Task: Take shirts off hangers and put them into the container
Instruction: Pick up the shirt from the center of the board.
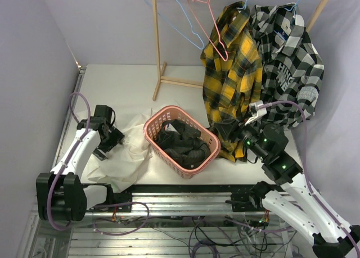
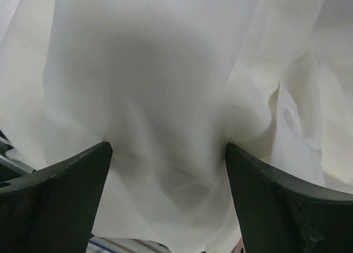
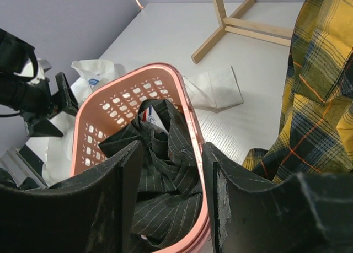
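The white shirt point(image 1: 126, 154) lies crumpled on the table left of the pink container point(image 1: 154, 121). My left gripper point(image 1: 111, 140) hovers low over it, open wide, white cloth point(image 2: 165, 71) bulging between the fingers point(image 2: 66, 192). The dark pinstriped shirt point(image 1: 183, 143) fills the container point(image 3: 110, 109). My right gripper point(image 3: 172, 147) is open halfway, held in the air just right of the container. The yellow plaid shirt point(image 1: 230, 72) and the checked shirt point(image 1: 289, 67) hang on hangers. One light blue hanger point(image 1: 171, 19) and the pink-red hanger point(image 1: 211, 25) hang bare.
The wooden rack's upright pole point(image 1: 157, 44) and its foot point(image 1: 180, 82) stand behind the container. The plaid shirt's hem point(image 3: 320, 126) hangs just right of my right gripper point(image 1: 228, 129). A white sleeve point(image 3: 215, 87) lies behind the container. Purple walls close in both sides.
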Motion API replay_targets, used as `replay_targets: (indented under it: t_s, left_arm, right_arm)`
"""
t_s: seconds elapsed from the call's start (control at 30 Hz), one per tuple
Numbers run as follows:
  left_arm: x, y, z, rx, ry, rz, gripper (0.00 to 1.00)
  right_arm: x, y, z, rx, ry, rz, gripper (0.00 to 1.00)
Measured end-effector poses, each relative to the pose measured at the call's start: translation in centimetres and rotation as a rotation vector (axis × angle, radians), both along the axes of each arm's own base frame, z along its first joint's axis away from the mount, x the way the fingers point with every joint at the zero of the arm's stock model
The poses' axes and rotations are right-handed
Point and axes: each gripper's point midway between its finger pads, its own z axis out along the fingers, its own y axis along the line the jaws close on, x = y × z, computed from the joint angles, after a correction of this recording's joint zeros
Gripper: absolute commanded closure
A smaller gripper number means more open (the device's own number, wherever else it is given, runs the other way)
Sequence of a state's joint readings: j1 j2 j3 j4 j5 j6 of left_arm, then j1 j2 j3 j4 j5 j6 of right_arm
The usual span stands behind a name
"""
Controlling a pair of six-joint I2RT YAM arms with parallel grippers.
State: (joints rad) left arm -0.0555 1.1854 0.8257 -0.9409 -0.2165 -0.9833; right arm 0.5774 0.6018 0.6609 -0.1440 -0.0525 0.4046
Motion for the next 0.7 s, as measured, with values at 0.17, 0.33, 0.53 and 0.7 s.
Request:
replay_targets:
  t_s: [0.17, 0.33, 0.53, 0.7]
  left_arm:
    - [0.5, -0.2, -1.4, -0.016, -0.025, 0.033, 0.03]
    - [1.6, -0.3, -2.3, -0.026, -0.051, 0.067, 0.02]
    - [2.5, 0.1, -3.7, 0.001, -0.036, 0.071, 0.01]
    - [3.1, 0.1, -4.9, 0.007, -0.009, 0.055, 0.12]
  right_arm:
    - [-0.2, -0.4, 0.7, 0.016, -0.022, -0.015, 0.53]
    - [-0.2, -0.6, 0.8, 0.018, -0.026, -0.022, 0.53]
    - [-0.3, -0.9, 0.8, 0.015, -0.024, -0.034, 0.53]
    - [-0.3, -1.0, 0.7, 0.012, -0.022, -0.042, 0.54]
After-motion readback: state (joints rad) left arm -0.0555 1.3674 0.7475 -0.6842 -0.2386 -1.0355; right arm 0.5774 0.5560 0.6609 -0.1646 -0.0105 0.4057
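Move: The left hand, open and pointing down, hovers over the white shirt spread on the table; the shirt's middle is about 6 cm below and 3 cm to the right. The pink basket stands about 29 cm to this hand's right and 2 cm ahead, level in height, and the rack's foot is some 27 cm ahead, 21 cm right and 5 cm lower. From the right hand the white shirt lies about 40 cm left, 2 cm back and 25 cm down. The left hand sinks about 5 cm towards the white shirt and at the same time eases roughly 3 cm forward over it, still pointing down with hardly any turn of the wrist. Its fingers stay wide open, one on either side of the cloth, and by the end the tips seem to rest in the folds without having closed on them. ##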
